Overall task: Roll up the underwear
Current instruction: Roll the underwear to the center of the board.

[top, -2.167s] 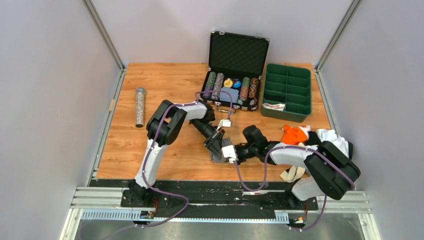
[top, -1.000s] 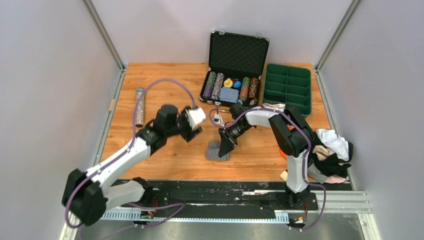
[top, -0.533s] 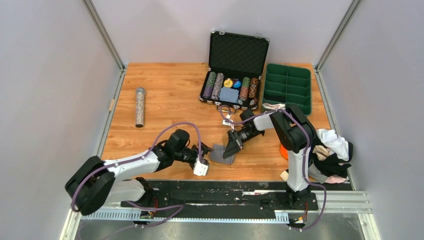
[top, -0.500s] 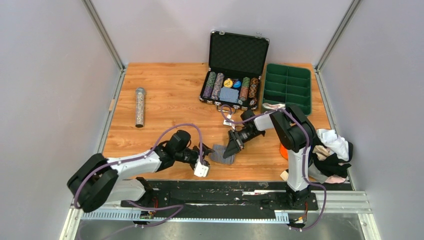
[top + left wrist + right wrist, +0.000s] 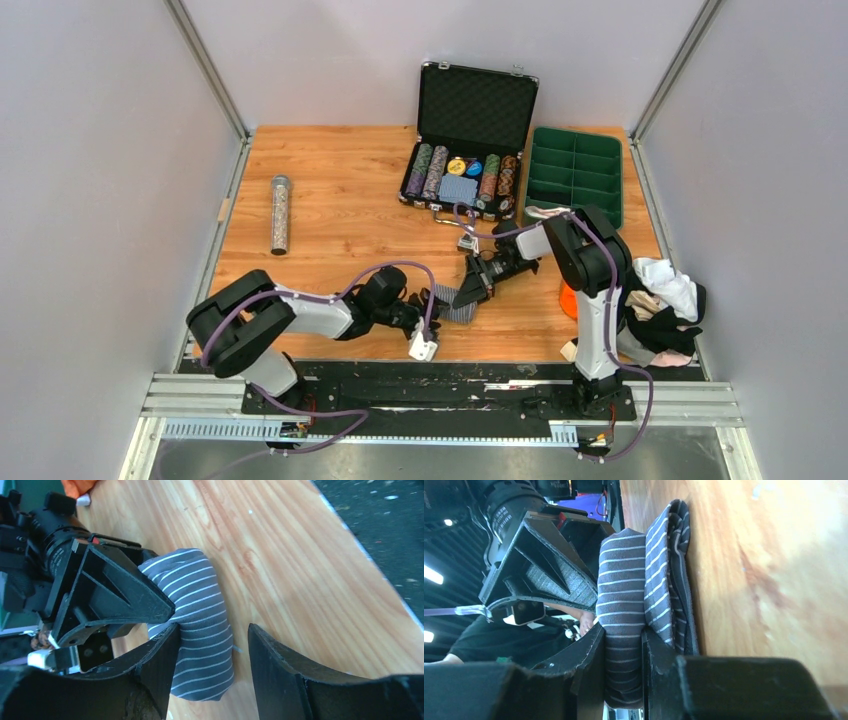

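Observation:
The grey-and-white pinstriped underwear lies partly rolled near the table's front edge, between both arms. My right gripper comes at it from the right and is shut on a thick fold of the roll, with flat layers lying beside it on the wood. My left gripper reaches in low from the left and straddles the roll's end. One of its fingers touches the cloth; the other stands apart with bare wood in the gap. More underwear is heaped at the right edge, with an orange piece beside it.
An open poker-chip case stands at the back centre, with the green compartment tray to its right; a pale cloth sits in the tray's front corner. A glittery tube lies at the far left. The black rail runs just in front of the left gripper.
The left arm swung from the table's left middle down to the front edge and reached the roll; its jaws have narrowed. The right gripper kept its hold and shifted slightly right.

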You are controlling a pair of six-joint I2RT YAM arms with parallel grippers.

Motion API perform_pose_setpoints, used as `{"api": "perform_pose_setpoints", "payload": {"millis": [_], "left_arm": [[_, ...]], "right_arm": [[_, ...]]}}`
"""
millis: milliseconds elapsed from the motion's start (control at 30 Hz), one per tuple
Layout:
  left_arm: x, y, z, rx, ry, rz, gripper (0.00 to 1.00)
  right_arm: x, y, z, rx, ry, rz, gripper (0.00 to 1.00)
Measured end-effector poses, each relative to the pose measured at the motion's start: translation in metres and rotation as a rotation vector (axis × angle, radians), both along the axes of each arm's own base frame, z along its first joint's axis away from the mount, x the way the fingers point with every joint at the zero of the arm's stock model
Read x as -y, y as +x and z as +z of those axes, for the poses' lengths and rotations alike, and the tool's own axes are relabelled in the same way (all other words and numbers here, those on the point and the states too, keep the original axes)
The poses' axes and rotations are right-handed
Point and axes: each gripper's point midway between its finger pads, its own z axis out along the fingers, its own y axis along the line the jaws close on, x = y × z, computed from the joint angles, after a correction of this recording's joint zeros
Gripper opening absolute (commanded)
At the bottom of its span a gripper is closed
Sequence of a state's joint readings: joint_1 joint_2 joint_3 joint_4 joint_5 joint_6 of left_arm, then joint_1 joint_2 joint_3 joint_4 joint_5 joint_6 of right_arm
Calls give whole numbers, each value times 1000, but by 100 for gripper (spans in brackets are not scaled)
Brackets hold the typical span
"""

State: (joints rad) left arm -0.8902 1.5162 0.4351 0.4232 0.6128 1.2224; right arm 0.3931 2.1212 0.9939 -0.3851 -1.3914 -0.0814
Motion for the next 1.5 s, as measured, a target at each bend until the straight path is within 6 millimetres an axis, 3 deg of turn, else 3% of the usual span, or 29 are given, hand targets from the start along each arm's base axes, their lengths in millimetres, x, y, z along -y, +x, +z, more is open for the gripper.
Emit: {"api": "perform_pose_setpoints", "payload": {"millis": [100,233,267,367,467,600,667,833,967,1100,1200,1333,1433,1500], "left_arm": [[7,11,0,47,-10,15,56],[13,24,-4,123,2,21,37],[15,27,-4,138,10,21,30],[19,34,-6,140,52,16,24],[23,39,-8,84,138,15,22],[27,44,-5,-21,307,-22,15],[26,44,-3,-73,391,-49,10],[25,43,-1,-117,496,-118,5],[27,41,0,-176,544,-143,2],[30,33,1,-288,563,-159,1],[31,26,2,-380,560,-149,1],[35,23,3,-496,566,-108,0],[38,23,5,-610,578,-66,0],[38,23,6,-677,581,-40,0]], "right_arm": [[5,6,1,-33,-8,-30,1],[8,11,-1,-50,-30,-51,3],[9,12,-1,-54,-39,-54,5],[11,16,-2,-62,-58,-69,17],[14,22,-4,-62,-72,-90,34],[15,25,4,-88,-72,-100,71],[14,29,14,-48,-74,-102,98],[15,44,30,143,-126,-108,100],[28,87,47,430,-172,-164,100],[75,132,99,710,-226,-325,100],[119,151,149,920,-304,-470,100],[149,141,199,1159,-408,-589,100],[167,118,209,1318,-497,-669,97],[176,95,201,1382,-537,-692,84]]}}
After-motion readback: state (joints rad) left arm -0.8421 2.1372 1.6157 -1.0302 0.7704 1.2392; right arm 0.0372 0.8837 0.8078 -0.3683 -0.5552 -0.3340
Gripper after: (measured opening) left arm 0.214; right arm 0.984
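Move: Just right of the left hand's open fingers, about 4 cm to the right and 2 cm ahead, lies the part-rolled underwear, nearly level with them. The right hand already pinches it, its middle about 1 cm back and 1 cm left of that hand. The orange cloth lies roughly 25 cm right of the right hand and 2 cm ahead; the green box's middle is some 26 cm right and 25 cm ahead. Reaching about 4 cm forward and a little right, the left hand closes on the underwear while the right, still pinching, shifts some 2 cm forward. The left keeps its grip, tipping its fingers steeper down and easing back about 2 cm as its wrist turns on; the right opens wide, lets go and swings forward, up and right, then partly back, ending about 20 cm higher, its fingers turned from left to forward-left. ##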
